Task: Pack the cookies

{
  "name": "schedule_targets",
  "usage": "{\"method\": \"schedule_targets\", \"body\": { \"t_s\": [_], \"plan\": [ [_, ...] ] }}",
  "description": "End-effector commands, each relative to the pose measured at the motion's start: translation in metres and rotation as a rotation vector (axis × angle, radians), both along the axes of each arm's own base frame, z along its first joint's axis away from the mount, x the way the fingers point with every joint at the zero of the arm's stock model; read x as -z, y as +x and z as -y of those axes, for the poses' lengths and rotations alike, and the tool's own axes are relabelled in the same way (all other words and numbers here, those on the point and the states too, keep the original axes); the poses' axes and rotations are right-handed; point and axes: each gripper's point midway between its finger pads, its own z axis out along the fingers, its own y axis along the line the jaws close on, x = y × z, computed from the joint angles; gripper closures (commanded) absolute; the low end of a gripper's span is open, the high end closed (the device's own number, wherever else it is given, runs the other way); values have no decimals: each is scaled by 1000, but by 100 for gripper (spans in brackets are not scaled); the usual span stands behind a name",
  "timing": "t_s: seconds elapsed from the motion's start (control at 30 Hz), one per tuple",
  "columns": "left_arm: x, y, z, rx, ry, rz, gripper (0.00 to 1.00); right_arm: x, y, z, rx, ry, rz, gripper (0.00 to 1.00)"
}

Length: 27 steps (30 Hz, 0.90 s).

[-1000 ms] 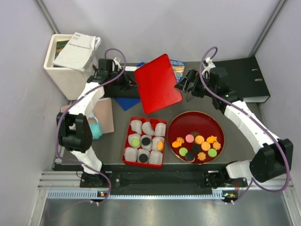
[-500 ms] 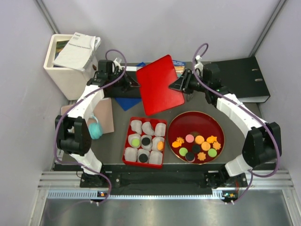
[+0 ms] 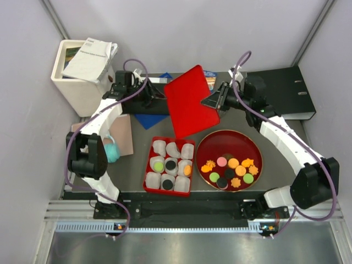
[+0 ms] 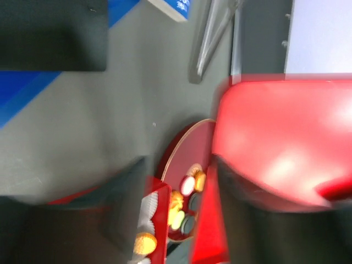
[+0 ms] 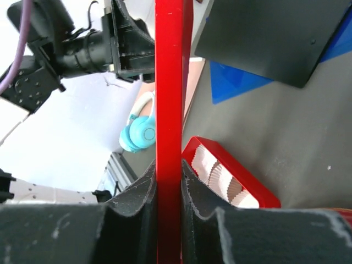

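Several cookies (image 3: 231, 169) lie on the round red plate (image 3: 228, 133); a few more sit in paper cups in the red tray (image 3: 149, 165). A red lid (image 3: 190, 107) hangs tilted in the air above the table's far middle. My right gripper (image 3: 212, 102) is shut on the lid's right edge, and the right wrist view shows both pads pressed on the lid (image 5: 168, 82). My left gripper (image 3: 160, 94) is at the lid's left edge. Its blurred fingers stand apart in the left wrist view, with the lid (image 4: 286, 132) to their right and cookies (image 4: 190, 184) showing between them.
A white bin (image 3: 82, 71) with papers stands at the back left and a black binder (image 3: 286, 91) at the back right. Teal headphones (image 3: 111, 148) lie on a brown board (image 3: 124, 135) left of the tray. A blue sheet (image 3: 147, 118) lies under the lid.
My right gripper reached the lid's right edge and shut on it. The left gripper's jaws have parted from the lid's left edge. The lid has shifted slightly right and tilted.
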Motion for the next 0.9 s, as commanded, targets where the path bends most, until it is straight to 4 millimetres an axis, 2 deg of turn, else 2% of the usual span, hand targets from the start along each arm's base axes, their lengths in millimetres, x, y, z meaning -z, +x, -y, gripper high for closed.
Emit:
{"method": "schedule_targets", "body": {
  "t_s": [0.0,0.1,0.13,0.2,0.23,0.27,0.3,0.33,0.37,0.4,0.53,0.57,0.6,0.67,0.7,0.73,0.77,0.8,0.87],
  "plan": [
    [2,19,-23,-93,38,-8,34,-51,-13,9,18,-12,184,100],
    [9,23,-36,-156,70,-43,23,-48,-11,14,73,-151,216,100],
    [12,22,-40,-170,74,-63,23,-44,-6,24,151,-242,198,100],
    [13,23,-48,-219,87,-83,21,-37,-6,25,169,-391,242,100],
    [16,21,-52,-237,96,-108,19,-32,4,42,271,-516,229,100],
    [14,21,-54,-256,98,-114,18,-32,3,41,282,-605,276,100],
    [14,21,-59,-279,111,-118,16,-34,11,59,389,-693,294,100],
    [14,19,-60,-291,116,-129,15,-33,13,65,418,-760,324,100],
    [13,19,-63,-315,119,-142,15,-33,11,63,436,-801,344,100],
    [14,19,-68,-348,139,-151,16,-36,14,76,508,-856,349,100],
    [6,11,-81,-425,208,-138,18,-39,14,90,617,-1043,430,100],
    [5,8,-83,-433,223,-140,17,-44,16,90,649,-1073,470,100],
    [5,7,-84,-440,229,-139,17,-40,12,91,675,-1125,490,100],
    [1,5,-84,-442,229,-137,14,-43,6,86,656,-1188,569,100],
    [0,4,-84,-438,226,-134,13,-38,6,80,685,-1174,616,100],
    [0,3,-80,-413,211,-138,11,-39,-5,67,621,-1248,719,100],
    [-1,2,-76,-391,199,-139,9,-42,-9,60,628,-1255,787,100],
    [-2,2,-71,-369,183,-138,9,-37,-14,57,674,-1212,857,100],
    [-3,1,-60,-319,136,-152,5,-36,-30,47,623,-1285,1006,100]
  ]
}}
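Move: The right hand already grips the red lid by its edge, up in the air. The red cookie box it belongs on lies about 14 cm back, 13 cm left and 25 cm below; the cookie plate is some 12 cm back and 12 cm to the right, the book roughly 17 cm ahead, about straight out, both also about 25 cm down. From the left hand, its fingers half open at the lid, the box lies about 23 cm back, 4 cm right and 18 cm lower. Keeping its pinch on the lid's edge, the right hand swings its fingers clockwise from forward-left to straight ahead while rolling its left side down, nearly 90 degrees of turn overall. It travels about 5 cm to the right, rising a little, then sinking. The left hand opens wide and draws off leftward from the lid, about 8 cm, dipping, then lifting slightly. ##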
